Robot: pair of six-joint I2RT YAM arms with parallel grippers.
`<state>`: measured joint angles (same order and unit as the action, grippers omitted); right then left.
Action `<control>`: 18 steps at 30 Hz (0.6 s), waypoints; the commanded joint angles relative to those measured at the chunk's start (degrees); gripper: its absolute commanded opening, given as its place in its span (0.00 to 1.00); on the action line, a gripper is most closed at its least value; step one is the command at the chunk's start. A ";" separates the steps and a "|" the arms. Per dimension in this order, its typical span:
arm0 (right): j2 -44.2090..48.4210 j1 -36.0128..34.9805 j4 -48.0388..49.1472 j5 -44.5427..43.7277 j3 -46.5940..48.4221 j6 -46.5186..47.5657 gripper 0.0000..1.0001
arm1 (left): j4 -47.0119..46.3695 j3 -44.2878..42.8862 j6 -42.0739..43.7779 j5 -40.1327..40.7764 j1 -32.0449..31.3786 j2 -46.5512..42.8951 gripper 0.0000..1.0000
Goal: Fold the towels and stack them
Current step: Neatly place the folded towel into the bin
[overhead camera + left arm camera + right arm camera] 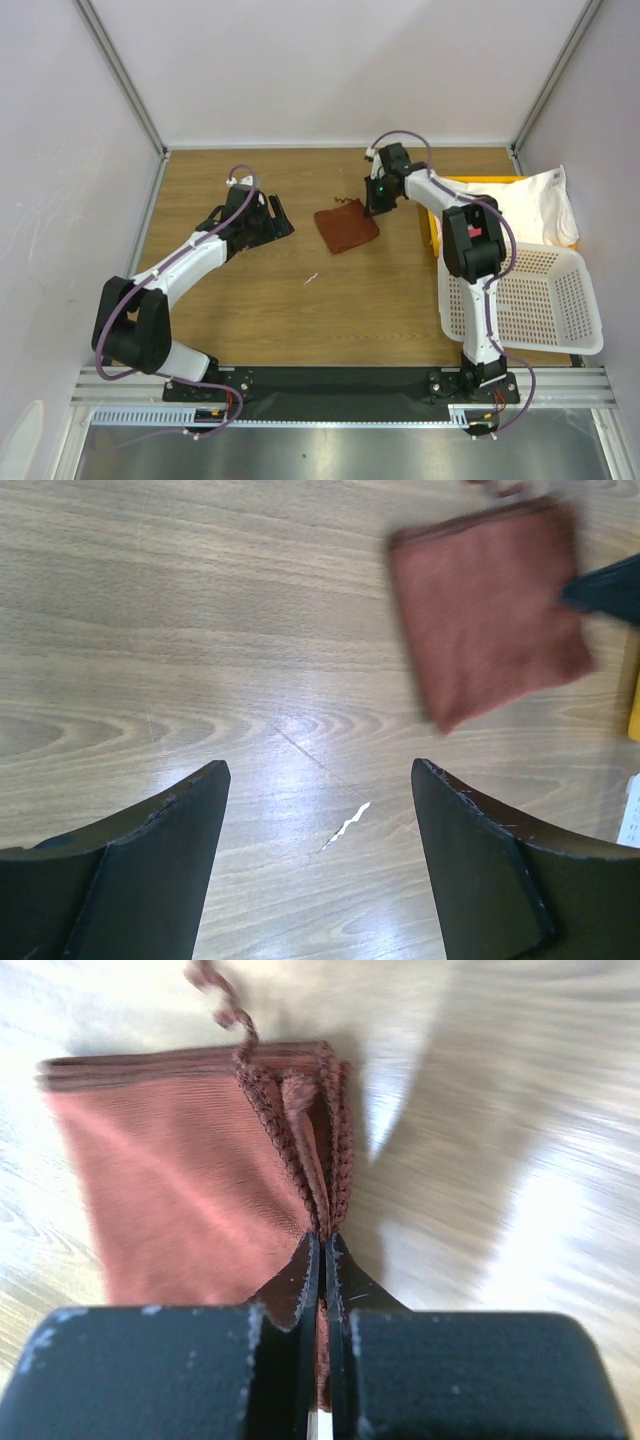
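Note:
A folded reddish-brown towel [346, 228] lies mid-table, also visible in the left wrist view [485, 605] and the right wrist view [170, 1180]. My right gripper [374, 207] [323, 1238] is shut on that towel's stitched right edge, which is pinched between the two fingers. A loose thread curls off the towel's far corner. A large white towel [535, 205] lies crumpled at the right, over the tray and the basket's far rim. My left gripper [270, 218] [320, 770] hangs open over bare wood left of the brown towel, holding nothing.
A white perforated basket [535, 300] stands at the right front, with a yellow tray [437, 235] behind it under the white towel. A small white scrap [311, 277] [347, 825] lies on the wood table. Walls with metal posts close in the back and sides.

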<state>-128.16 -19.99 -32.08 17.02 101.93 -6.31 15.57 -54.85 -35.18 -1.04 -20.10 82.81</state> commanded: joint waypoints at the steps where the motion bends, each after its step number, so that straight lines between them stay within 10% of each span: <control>1: 9.23 2.76 -7.01 -4.97 7.65 2.70 0.00 | -0.46 -2.09 2.57 0.86 0.23 -0.90 0.79; 18: 22.95 22.26 -23.38 -3.14 8.57 14.12 0.00 | 4.90 -15.46 7.49 0.78 2.69 8.50 0.79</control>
<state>-109.73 -0.82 -51.86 10.20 111.70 4.54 19.29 -66.98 -29.89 -0.60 -18.59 89.86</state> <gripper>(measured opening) 0.020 0.794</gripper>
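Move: Right of the right hand, which already pinches the folded brown towel, the yellow bin lies about 31 cm away, level with it in reach and height. Inside the bin, the pink towel sits some 25 cm to that hand's right, about 1 cm nearer the base. The white basket stands 33 cm right and 21 cm back. For the left hand, the bin is about 52 cm right, 11 cm ahead and 8 cm below. Lifting the brown towel by its pinched edge, the right hand climbs steeply while swinging right towards the yellow bin, then levels out and keeps going right: about 20 cm across and 17 cm up. Its fingers stay shut while the wrist turns some 20 degrees, partly clockwise. The empty left hand, still open, moves about 4 cm forward and rises a little. ##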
